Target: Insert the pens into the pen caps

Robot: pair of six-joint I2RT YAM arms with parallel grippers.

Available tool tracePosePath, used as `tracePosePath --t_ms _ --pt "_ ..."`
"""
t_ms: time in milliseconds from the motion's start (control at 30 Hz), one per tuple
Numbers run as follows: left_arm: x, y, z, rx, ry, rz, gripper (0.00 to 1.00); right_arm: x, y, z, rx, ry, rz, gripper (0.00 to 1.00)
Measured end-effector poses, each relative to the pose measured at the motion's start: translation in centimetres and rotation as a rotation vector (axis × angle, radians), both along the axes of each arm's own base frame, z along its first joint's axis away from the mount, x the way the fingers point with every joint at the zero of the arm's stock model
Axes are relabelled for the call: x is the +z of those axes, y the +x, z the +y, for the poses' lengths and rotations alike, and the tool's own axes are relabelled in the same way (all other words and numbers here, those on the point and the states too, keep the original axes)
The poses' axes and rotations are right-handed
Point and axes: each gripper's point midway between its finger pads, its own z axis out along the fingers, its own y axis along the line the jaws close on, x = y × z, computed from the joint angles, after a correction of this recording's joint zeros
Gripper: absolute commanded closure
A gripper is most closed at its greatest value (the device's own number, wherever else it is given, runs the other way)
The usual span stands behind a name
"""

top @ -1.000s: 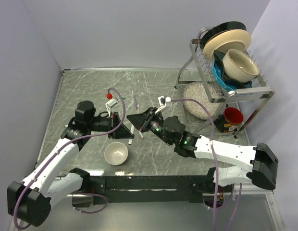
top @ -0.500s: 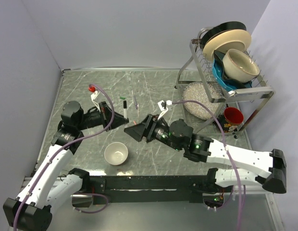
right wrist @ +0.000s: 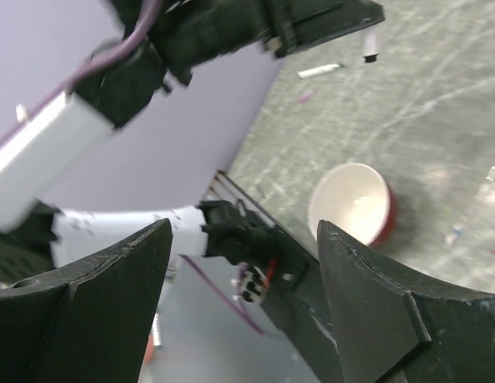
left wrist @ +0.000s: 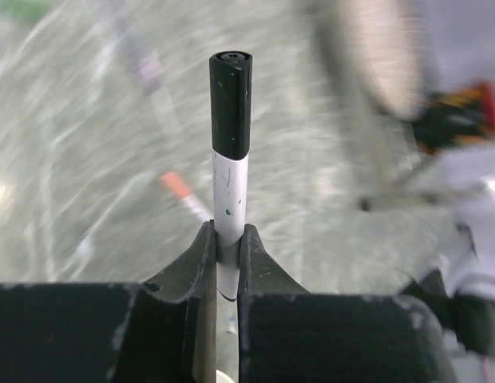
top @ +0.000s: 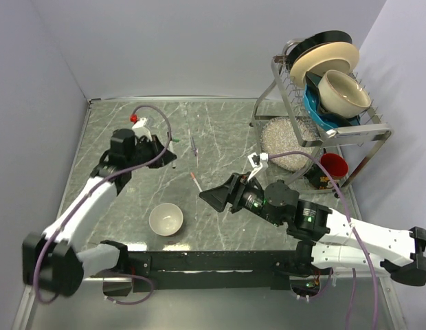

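My left gripper is shut on a white pen that points away from the fingers and wears a black cap. In the top view this gripper hovers over the far left of the table. A pen with an orange-red end lies on the marble between the arms and also shows as a blur in the left wrist view. A green-ended piece lies just beyond the left gripper. My right gripper stands wide open and empty, right of the red-ended pen.
A white bowl sits near the front edge and shows just beyond the tip of the right-hand finger in the right wrist view. A small purple object lies at centre back. A dish rack, a clear beaded container and a red cup crowd the right.
The right gripper has opened and pulled back to the right. The left gripper has carried the black-capped pen toward the back. The red-ended pen now lies bare on the table.
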Motion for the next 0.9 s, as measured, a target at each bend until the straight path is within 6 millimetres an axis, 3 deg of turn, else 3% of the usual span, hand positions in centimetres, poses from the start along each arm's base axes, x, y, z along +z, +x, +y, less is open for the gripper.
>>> tracePosePath --t_ms 200,367,900 --pt "-9.5 2.8 0.8 0.127 0.067 0.338 0.99 -1.2 0.0 -1.1 -0.014 -0.047 -0.014 0.19" --pt "-15.4 2.2 0.2 0.173 0.090 0.556 0.99 -1.4 -0.1 -1.8 -0.019 -0.057 -0.025 0.18" --pt "-16.9 -1.0 -4.0 0.165 0.163 0.618 0.93 -1.0 0.0 -2.5 -0.036 -0.051 -0.039 0.18"
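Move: The black-capped pen is already in the left hand's shut fingers; the spot it is going to lies just left of the orange-capped pen, which is about 8 cm right of that hand, 2 cm back and some 19 cm below. At the same table level, the bowl lies about 13 cm back and 2 cm left of the left hand, and the green cap about 13 cm ahead, level sideways. For the empty right hand, the orange-capped pen lies about 15 cm ahead, 3 cm left and 28 cm below. The black-capped pen, still pinched in the left fingers, is lowered quickly some 16 cm with a slight forward swing while the wrist tips about 35 degrees further down; then, low over the table, it eases back about 4 cm and right about 5 cm towards the orange-capped pen. The right hand stays open and drifts about 2.5 cm to its right. ##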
